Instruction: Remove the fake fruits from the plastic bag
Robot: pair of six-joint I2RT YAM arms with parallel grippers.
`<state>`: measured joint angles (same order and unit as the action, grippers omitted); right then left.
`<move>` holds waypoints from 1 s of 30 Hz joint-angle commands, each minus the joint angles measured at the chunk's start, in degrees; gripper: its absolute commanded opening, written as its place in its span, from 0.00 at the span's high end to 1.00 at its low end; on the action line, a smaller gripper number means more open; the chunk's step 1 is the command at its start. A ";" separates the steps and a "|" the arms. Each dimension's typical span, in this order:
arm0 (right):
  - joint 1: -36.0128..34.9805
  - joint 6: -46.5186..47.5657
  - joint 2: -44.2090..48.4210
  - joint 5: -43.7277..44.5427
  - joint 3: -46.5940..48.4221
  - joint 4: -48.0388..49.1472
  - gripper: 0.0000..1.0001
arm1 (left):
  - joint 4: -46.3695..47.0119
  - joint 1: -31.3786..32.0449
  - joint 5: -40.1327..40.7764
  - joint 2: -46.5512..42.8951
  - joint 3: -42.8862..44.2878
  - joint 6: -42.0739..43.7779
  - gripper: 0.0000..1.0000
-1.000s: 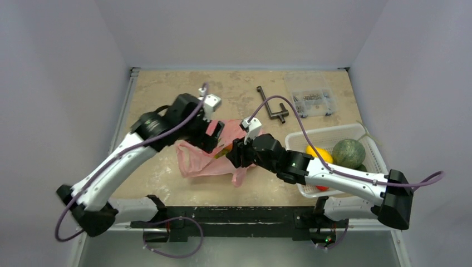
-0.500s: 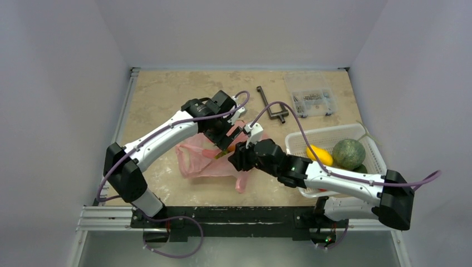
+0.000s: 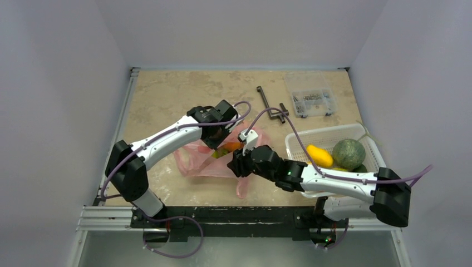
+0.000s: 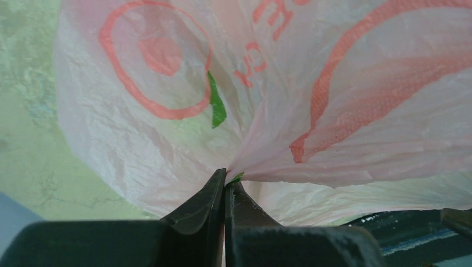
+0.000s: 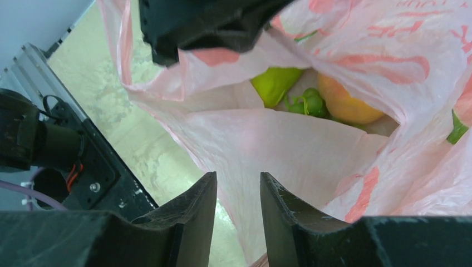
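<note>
The pink plastic bag (image 3: 197, 162) lies mid-table between my arms. My left gripper (image 3: 224, 139) is shut on a pinch of its film (image 4: 334, 111) at the far rim, holding the mouth up; its tips show in the left wrist view (image 4: 225, 179). My right gripper (image 3: 234, 163) is open and empty at the mouth, over the bag's lower film (image 5: 267, 144), its tips apart (image 5: 238, 181). Inside lie a lime-green apple (image 5: 275, 83), a green grape bunch (image 5: 309, 103) and an orange-pink peach (image 5: 345, 105). The dull green melon (image 3: 349, 153) sits in the basket.
A white lattice basket (image 3: 328, 135) at the right holds the melon and a yellow fruit (image 3: 319, 155). A clear small-parts box (image 3: 311, 102) and a black metal tool (image 3: 271, 108) lie at the back. The left gripper's black body (image 5: 206, 22) hangs over the bag mouth.
My left arm has stretched to the right and lowered to the bag's far rim. My right gripper has moved a little left and nearer, staying at the bag mouth.
</note>
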<state>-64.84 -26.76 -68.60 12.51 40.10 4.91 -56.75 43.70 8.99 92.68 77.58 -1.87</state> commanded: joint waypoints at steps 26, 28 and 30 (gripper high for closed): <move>-5.48 -1.48 -28.38 17.60 13.53 26.62 0.44 | 13.77 -0.01 12.49 -20.67 -7.15 0.79 1.00; -5.41 0.06 -29.72 18.88 13.29 29.21 0.38 | 13.59 0.03 12.20 -20.91 -7.10 0.82 1.00; -4.97 1.22 -31.25 19.88 13.71 30.49 0.33 | 13.67 -0.01 12.15 -21.20 -7.20 0.91 1.00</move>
<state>-70.02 -28.64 -98.21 28.23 51.86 28.29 -45.45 43.64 21.02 72.97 70.54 -1.83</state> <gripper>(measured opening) 0.634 0.005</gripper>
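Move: Down inside the bag, the green pear lies about 6 cm ahead of the right hand, 6 cm to its left and 10 cm lower. An orange fruit is some 8 cm ahead and 1 cm to the left of that hand, with a small green fruit between the two, 7 cm ahead and 3 cm left, all about as low. From the left hand, already pinching the bag's rim, the pear is roughly 1 cm back, 2 cm right and 7 cm down. Hoisting the pinched rim some 9 cm, the left hand drifts slightly left and forward and swings its fingertips about 25 degrees forward, staying shut, then holds there. The right hand first sinks a little, then reaches about 10 cm left and 5 cm forward under the raised rim towards the pear, its fingers spreading wider. ##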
